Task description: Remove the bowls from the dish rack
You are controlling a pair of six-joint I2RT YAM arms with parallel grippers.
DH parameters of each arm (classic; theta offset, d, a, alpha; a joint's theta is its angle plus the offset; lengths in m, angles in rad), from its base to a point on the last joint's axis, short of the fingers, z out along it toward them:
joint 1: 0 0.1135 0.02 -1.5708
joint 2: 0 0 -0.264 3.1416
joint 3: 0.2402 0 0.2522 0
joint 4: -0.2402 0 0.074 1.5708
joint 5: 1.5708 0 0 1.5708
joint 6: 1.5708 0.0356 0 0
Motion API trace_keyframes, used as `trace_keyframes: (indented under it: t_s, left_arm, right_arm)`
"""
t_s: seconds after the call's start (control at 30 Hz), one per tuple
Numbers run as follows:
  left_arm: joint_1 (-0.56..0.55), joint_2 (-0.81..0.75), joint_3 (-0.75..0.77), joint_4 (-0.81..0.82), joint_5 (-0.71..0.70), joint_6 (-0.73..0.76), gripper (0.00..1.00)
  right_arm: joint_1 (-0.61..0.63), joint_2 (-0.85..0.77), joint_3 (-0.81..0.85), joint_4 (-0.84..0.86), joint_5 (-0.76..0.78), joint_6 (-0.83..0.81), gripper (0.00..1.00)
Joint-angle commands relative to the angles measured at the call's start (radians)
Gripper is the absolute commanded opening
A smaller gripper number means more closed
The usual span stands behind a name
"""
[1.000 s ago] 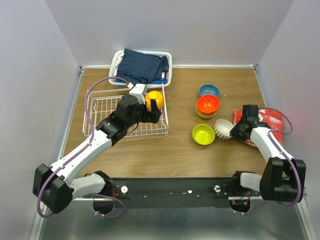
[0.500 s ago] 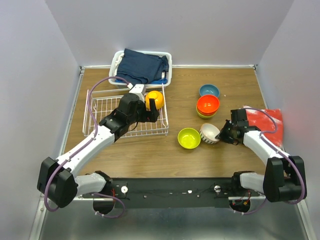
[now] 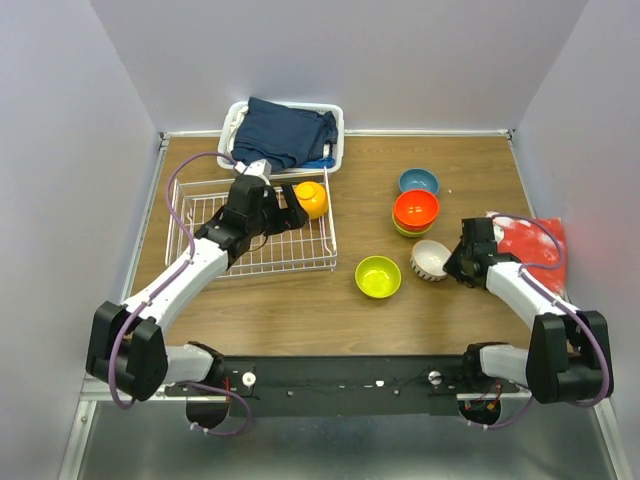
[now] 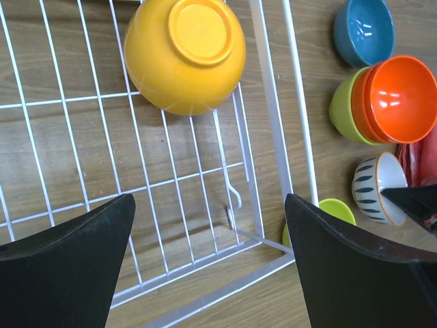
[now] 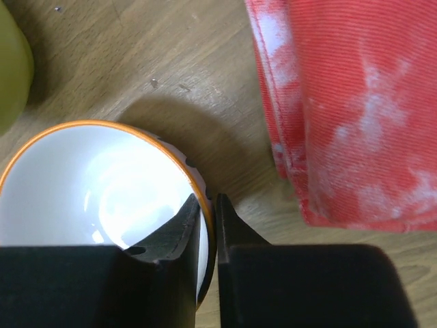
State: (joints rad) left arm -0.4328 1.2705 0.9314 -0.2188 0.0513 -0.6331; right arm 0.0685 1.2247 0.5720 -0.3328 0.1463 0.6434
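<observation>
The white wire dish rack point(image 3: 256, 270) holds one orange-yellow bowl point(image 3: 311, 199), bottom up at its far right corner; it also shows in the left wrist view point(image 4: 186, 51). My left gripper point(image 3: 288, 218) is open and empty, just short of that bowl, over the rack's floor point(image 4: 270, 123). My right gripper point(image 3: 456, 263) is shut on the rim of the white ribbed bowl point(image 3: 430, 259), one finger inside and one outside point(image 5: 102, 198). On the table stand a lime-green bowl point(image 3: 379, 276), a blue bowl point(image 3: 418, 181) and a red-orange bowl point(image 3: 416, 209) stacked on a lime-green one point(image 3: 404, 229).
A white plastic basket with dark blue cloth point(image 3: 285, 135) stands behind the rack. A red cloth point(image 3: 530, 240) lies just right of the white bowl, also in the right wrist view point(image 5: 355, 102). Walls close off the table's back and sides.
My left gripper has drawn back from the orange-yellow bowl, which stays in the rack's corner. My right gripper slid the white bowl left, pushing the lime-green bowl left, then eased slightly right.
</observation>
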Motion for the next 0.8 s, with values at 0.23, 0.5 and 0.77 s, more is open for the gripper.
trace_keyframes:
  t_s: [0.23, 0.5, 0.77]
  left_arm:
    - [0.092, 0.079, 0.049, 0.039, 0.113, -0.037, 0.99]
    - [0.092, 0.086, 0.096, -0.030, 0.042, 0.174, 0.99]
    - [0.054, 0.082, 0.118, -0.033, -0.013, 0.579, 0.99]
  right_arm:
    - [0.001, -0.083, -0.038, 0.026, -0.014, 0.007, 0.61]
    - [0.001, -0.198, 0.051, -0.066, -0.025, -0.088, 0.93]
    - [0.001, -0.275, 0.140, -0.098, -0.048, -0.168, 1.00]
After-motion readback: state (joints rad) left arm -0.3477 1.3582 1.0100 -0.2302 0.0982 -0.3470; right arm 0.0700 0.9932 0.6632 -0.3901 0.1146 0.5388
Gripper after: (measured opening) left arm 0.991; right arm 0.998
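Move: The right hand's fingertips are at the right rim of the striped bowl, whose middle lies about 5 cm to the left, 1 cm ahead and 1 cm lower. From that hand the green bowl is some 17 cm left and 2 cm back, the orange bowl stack 8 cm left and 13 cm ahead, the red cloth 16 cm right and 3 cm ahead. The left hand has the yellow bowl about 10 cm ahead, 4 cm right and 10 cm below, the dish rack's middle 3 cm ahead and 9 cm left. The right hand frees the striped bowl's rim, its barely parted fingers spreading wide almost in place before the hand climbs about 9 cm, easing some 2 cm forward at the end while the fingertips tip up and outward by some 15 degrees. Meanwhile the open, empty left hand drifts about 3 cm forward and nearly as far left above the rack, first dipping a little, then partly rising again and rolling its left side up, without touching the yellow bowl. ##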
